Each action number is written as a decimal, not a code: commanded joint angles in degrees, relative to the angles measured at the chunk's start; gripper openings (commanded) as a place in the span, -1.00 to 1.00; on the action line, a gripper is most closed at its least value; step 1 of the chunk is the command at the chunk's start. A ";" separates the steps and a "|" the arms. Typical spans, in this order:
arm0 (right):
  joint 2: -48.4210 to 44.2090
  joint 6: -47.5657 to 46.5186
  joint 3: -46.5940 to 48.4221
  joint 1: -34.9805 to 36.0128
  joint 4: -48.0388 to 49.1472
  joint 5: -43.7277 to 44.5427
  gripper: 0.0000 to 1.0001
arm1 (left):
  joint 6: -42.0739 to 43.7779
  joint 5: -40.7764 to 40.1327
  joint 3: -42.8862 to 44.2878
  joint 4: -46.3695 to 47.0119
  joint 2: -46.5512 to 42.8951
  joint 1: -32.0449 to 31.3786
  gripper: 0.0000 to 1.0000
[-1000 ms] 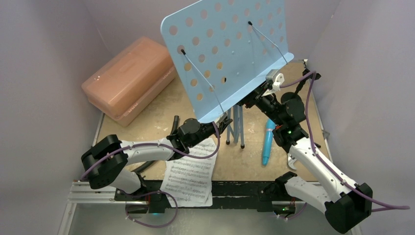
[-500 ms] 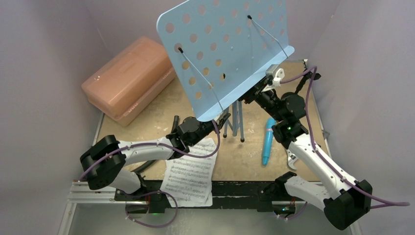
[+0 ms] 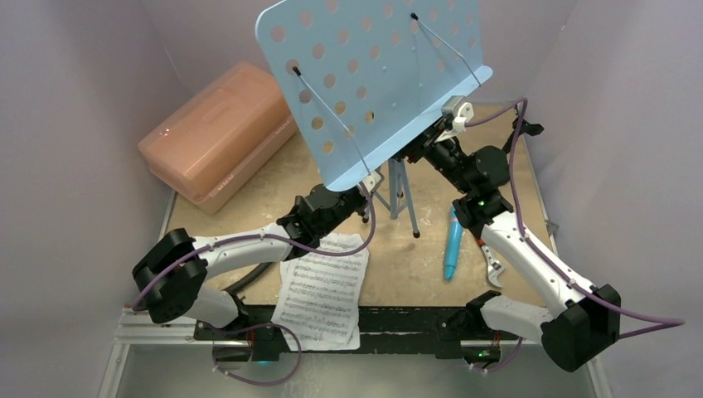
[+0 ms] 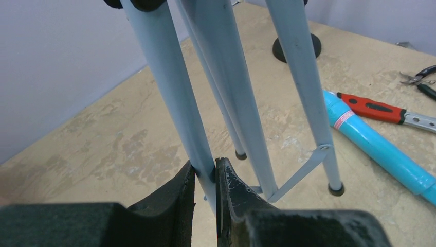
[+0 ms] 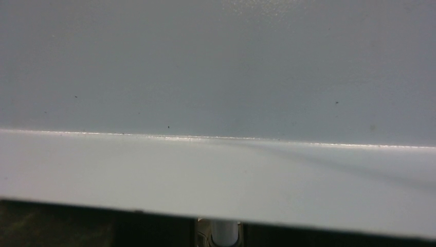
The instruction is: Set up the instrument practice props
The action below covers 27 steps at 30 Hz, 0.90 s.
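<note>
The light-blue perforated music stand (image 3: 373,83) stands tilted at the middle back, its tripod legs (image 3: 400,195) beneath it. My left gripper (image 3: 367,192) is shut on one tripod leg (image 4: 175,103), which sits pinched between the fingertips in the left wrist view (image 4: 205,167). My right gripper (image 3: 417,153) is under the panel, shut on the stand's post (image 5: 223,234). The panel's front face and bottom ledge fill that view. White sheet music (image 3: 322,290) lies at the near edge. The turquoise microphone (image 3: 452,245) lies right of the tripod. The mic stand's black round base (image 4: 295,47) shows behind the legs.
A salmon-pink case (image 3: 220,133) sits at the back left. A black hose (image 3: 249,278) curves under my left arm. A red-handled tool (image 4: 378,108) and pliers (image 4: 421,82) lie beyond the microphone. Grey walls close in on three sides.
The music stand has risen and shifted back and left, its panel now higher in view. Both arms have reached further forward with it, keeping their hold.
</note>
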 commanded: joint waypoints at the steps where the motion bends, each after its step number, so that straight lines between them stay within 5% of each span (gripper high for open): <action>1: -3.08 0.32 10.24 0.05 23.10 3.52 -1.00 | 4.50 -0.95 1.64 -5.98 -0.19 1.19 -1.00; 27: 1.83 0.55 8.73 0.05 26.47 5.80 -1.00 | 4.05 -2.57 7.10 -6.34 5.44 8.83 -1.00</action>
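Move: The left gripper already pinches one of the music stand's tripod legs, and the right gripper grips its neck under the tray, some 22 cm above the left gripper, 2 cm to its right and 1 cm farther out. From the left gripper, the free leg's foot lies about 9 cm back, 9 cm right and 16 cm down; the blue tube lies roughly 11 cm back, 18 cm right and 21 cm down. The leg pinch sits 22 cm below the right gripper, 2 cm left and 1 cm back. Keep the leg pinched and draw the left gripper left, down and forward, about 6 cm in all, to swing the leg out from the stand's middle; then carry on forward another 2 cm, rolling its left side up some 10 degrees along the way. Meanwhile, hold the neck with the right gripper, ease it slightly forward, then lift it about 3 cm, tipping the fingers a little upward. ##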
